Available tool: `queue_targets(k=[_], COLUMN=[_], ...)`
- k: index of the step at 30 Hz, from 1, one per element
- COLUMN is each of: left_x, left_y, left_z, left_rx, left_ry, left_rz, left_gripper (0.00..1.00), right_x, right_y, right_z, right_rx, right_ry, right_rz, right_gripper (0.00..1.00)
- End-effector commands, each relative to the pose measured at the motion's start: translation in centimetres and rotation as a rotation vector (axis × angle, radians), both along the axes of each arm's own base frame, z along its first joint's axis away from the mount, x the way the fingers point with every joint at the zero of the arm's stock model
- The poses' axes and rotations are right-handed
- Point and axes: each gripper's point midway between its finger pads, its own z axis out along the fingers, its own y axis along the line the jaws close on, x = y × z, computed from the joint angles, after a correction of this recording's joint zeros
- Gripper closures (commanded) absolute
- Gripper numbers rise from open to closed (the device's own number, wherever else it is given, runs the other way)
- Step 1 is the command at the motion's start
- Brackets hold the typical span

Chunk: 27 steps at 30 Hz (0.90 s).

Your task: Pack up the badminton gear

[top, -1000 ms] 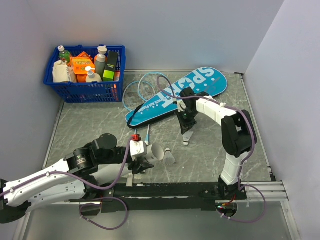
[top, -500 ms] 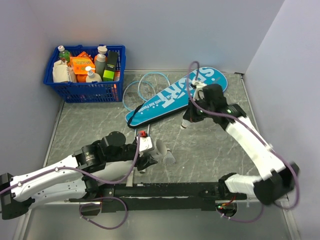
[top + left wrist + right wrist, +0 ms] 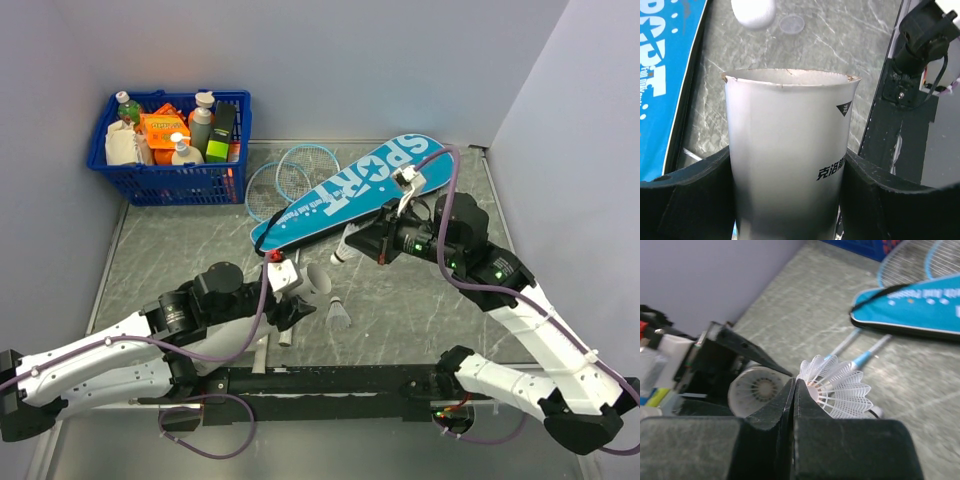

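My left gripper [image 3: 298, 300] is shut around a white tube [image 3: 787, 150] with black print, its open mouth [image 3: 759, 388] facing my right gripper. My right gripper [image 3: 796, 382] is shut on the skirt edge of a white shuttlecock [image 3: 840, 385], held in the air just right of the tube's mouth [image 3: 318, 285]. A second shuttlecock [image 3: 339, 314] lies on the table in front of the tube. The teal "SPORT" bag [image 3: 350, 190] lies diagonally at the back. Two light-blue rackets [image 3: 285, 175] lie partly under it, and their handles reach down past my left gripper.
A blue basket [image 3: 170, 180] of bottles and packets stands at the back left. A small clear cap [image 3: 792, 23] lies on the table beyond the tube. Grey walls close in the left, back and right sides. The black rail [image 3: 340, 380] runs along the near edge.
My right arm has lifted the shuttlecock off the table, swung left and turned level, bringing it near the tube's mouth. My left arm with the tube has shifted only slightly.
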Motion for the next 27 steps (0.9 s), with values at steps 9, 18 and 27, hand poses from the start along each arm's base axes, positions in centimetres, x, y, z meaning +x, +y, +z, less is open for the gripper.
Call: queue_targets(k=[9,18,27], left_x=[-0.3,-0.1,0.1], left_y=[-0.2,0.7,0.9], left_z=[2.7,3.3,3.4], left_rx=[-0.148,-0.17,-0.166], left_ry=[0.127,0.101,0.084], left_rz=[0.063,0.095,0.1], left_gripper=[0.99,0.99,0.99], right_x=[-1.8,-3.9,-5.2], right_y=[4.6,5.6,4.9], right_z=[1.8,0.3,0.5], right_rx=[0.136,0.104,0.094], right_ry=[-0.008,0.008,-0.002], right_rz=[0.153,0.199,0.203], right_gripper=[1.0,1.0,1.0])
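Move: Down to the right hand's left lies the open mouth of the white tube, about 8 cm left, 4 cm back and 7 cm below; the right fingers already hold a shuttlecock. Beneath this hand a loose shuttlecock lies on the table, roughly 3 cm back, 3 cm left and 31 cm below; the nearer racket handle is about 4 cm back, 17 cm left and 33 cm below. The held shuttlecock sits some 8 cm ahead, 10 cm right and 9 cm above the left hand, which grips the tube. Carrying the shuttlecock by its skirt, cork leading, the right hand travels left towards the tube's mouth, then swings back as well, about 5 cm each way at nearly level height, turning some 10 degrees counter-clockwise, fingers staying shut. The left hand keeps its grip round the tube and raises it about 1.5 cm to meet the cork, drifting slightly left. ##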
